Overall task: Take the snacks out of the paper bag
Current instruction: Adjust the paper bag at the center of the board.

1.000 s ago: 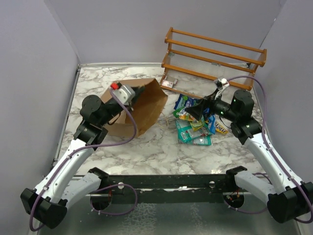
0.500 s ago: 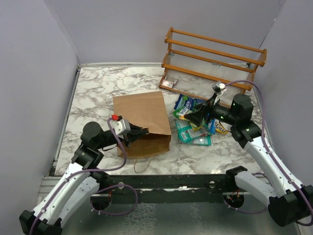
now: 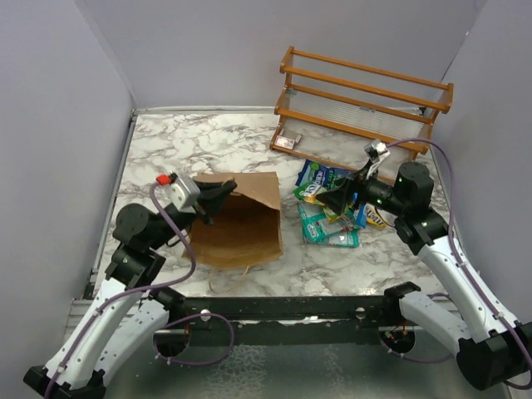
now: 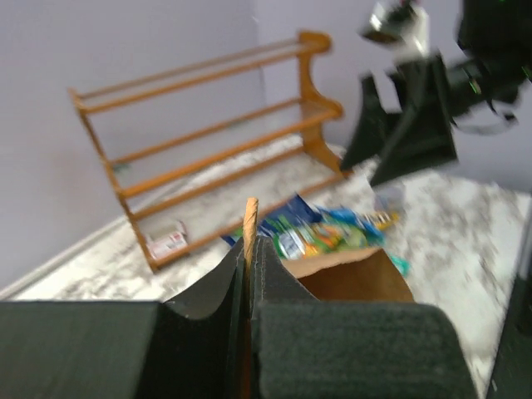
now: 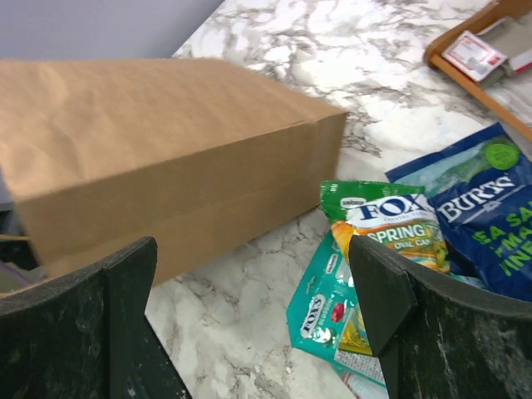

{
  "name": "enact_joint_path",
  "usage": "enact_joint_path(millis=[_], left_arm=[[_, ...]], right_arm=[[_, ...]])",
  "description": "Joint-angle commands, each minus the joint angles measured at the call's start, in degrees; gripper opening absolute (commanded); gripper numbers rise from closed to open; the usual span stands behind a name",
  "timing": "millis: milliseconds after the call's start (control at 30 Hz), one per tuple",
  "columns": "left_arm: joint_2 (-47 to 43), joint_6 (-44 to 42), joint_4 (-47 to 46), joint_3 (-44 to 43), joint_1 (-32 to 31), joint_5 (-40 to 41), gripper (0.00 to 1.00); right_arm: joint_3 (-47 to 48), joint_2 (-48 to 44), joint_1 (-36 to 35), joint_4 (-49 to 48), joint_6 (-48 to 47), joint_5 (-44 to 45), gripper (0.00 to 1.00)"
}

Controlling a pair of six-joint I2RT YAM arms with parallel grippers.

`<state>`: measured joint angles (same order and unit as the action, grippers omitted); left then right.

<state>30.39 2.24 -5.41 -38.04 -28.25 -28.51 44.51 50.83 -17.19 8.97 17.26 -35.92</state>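
Observation:
The brown paper bag (image 3: 241, 224) sits left of centre on the marble table, and my left gripper (image 3: 208, 202) is shut on its paper edge. In the left wrist view that edge (image 4: 249, 224) stands pinched between the closed black fingers (image 4: 278, 274). The bag's mouth (image 4: 349, 274) shows just beyond. The snacks (image 3: 332, 212) lie in a loose pile on the table right of the bag: a blue packet (image 5: 478, 208), a green-orange packet (image 5: 386, 224) and a teal one (image 5: 328, 307). My right gripper (image 3: 338, 199) hovers open over the pile's left side, nothing between its fingers (image 5: 378, 291).
A wooden rack (image 3: 362, 100) stands at the back right with a small pale box (image 3: 288, 141) at its left foot. Grey walls close in the table on the left, back and right. A bag handle loop (image 3: 244, 268) pokes out toward the near edge.
My left arm has swung back and to the left with the bag edge still pinched. The bag went from lying low to tilted and raised. The right arm has barely shifted.

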Motion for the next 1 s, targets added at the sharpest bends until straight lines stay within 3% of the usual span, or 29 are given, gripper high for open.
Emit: enact_joint_path(millis=[0, 200, 267, 567, 733, 867, 900, 967], left_arm=[[8.01, 7.65, -2.59, -10.89, -0.05, 18.48, 0.0], [23.2, 15.65, 12.01, -28.41, 0.04, 39.64, 0.0], [25.92, 15.92, 14.25, -30.34, 0.11, 42.05, 0.0], [24.43, 17.17, 9.37, -22.25, 3.02, 45.73, 0.0], [19.5, 17.23, 5.8, -16.83, 3.9, 42.13, 0.0], [18.15, 17.82, 8.45, -16.06, 3.99, 44.06, 0.0], [17.94, 18.03, 9.26, -16.09, 3.97, 44.59, 0.03], [17.42, 18.43, 10.89, -16.44, 3.99, 46.09, 0.23]], right_arm=[[3.55, -1.98, -0.3, 4.67, 0.25, 9.55, 0.99], [7.64, -4.85, -0.26, 8.84, 0.93, 20.63, 0.99], [8.36, -6.51, -0.3, 9.35, 1.0, 22.43, 0.99], [10.18, -9.95, -0.28, 11.74, -0.36, 23.75, 0.99], [11.88, -9.71, -0.29, 12.6, -2.27, 25.32, 0.99], [13.05, -8.81, -0.29, 12.99, -2.95, 25.36, 0.99], [13.3, -8.62, -0.3, 13.12, -3.13, 25.48, 0.99], [13.89, -8.34, -0.3, 13.42, -3.66, 26.51, 0.99]])
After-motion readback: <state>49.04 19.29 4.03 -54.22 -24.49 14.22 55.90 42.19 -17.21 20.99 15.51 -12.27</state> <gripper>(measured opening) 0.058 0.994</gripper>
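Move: Held by one paper handle in the left fingers, the paper bag is tipped with its mouth towards the bases; its middle lies about 5 cm ahead of the left hand, 4 cm to its right and 20 cm below. The snack pile is some 14 cm ahead and 31 cm right, the white box on the rack about 38 cm ahead and 17 cm right, both roughly 32 cm down. From the right hand the bag is about 23 cm left, 1 cm back, 11 cm below. Forward and up in an arc, then down again to its starting height, the left hand swings the paper bag by its handle, ending about 13 cm forward and 9 cm left after easing back slightly; the wrist turns some 45 degrees counter-clockwise and tips down, the handle still between the fingertips. Meanwhile the open, empty right hand rises about 8 cm and draws right, away from the bag. ##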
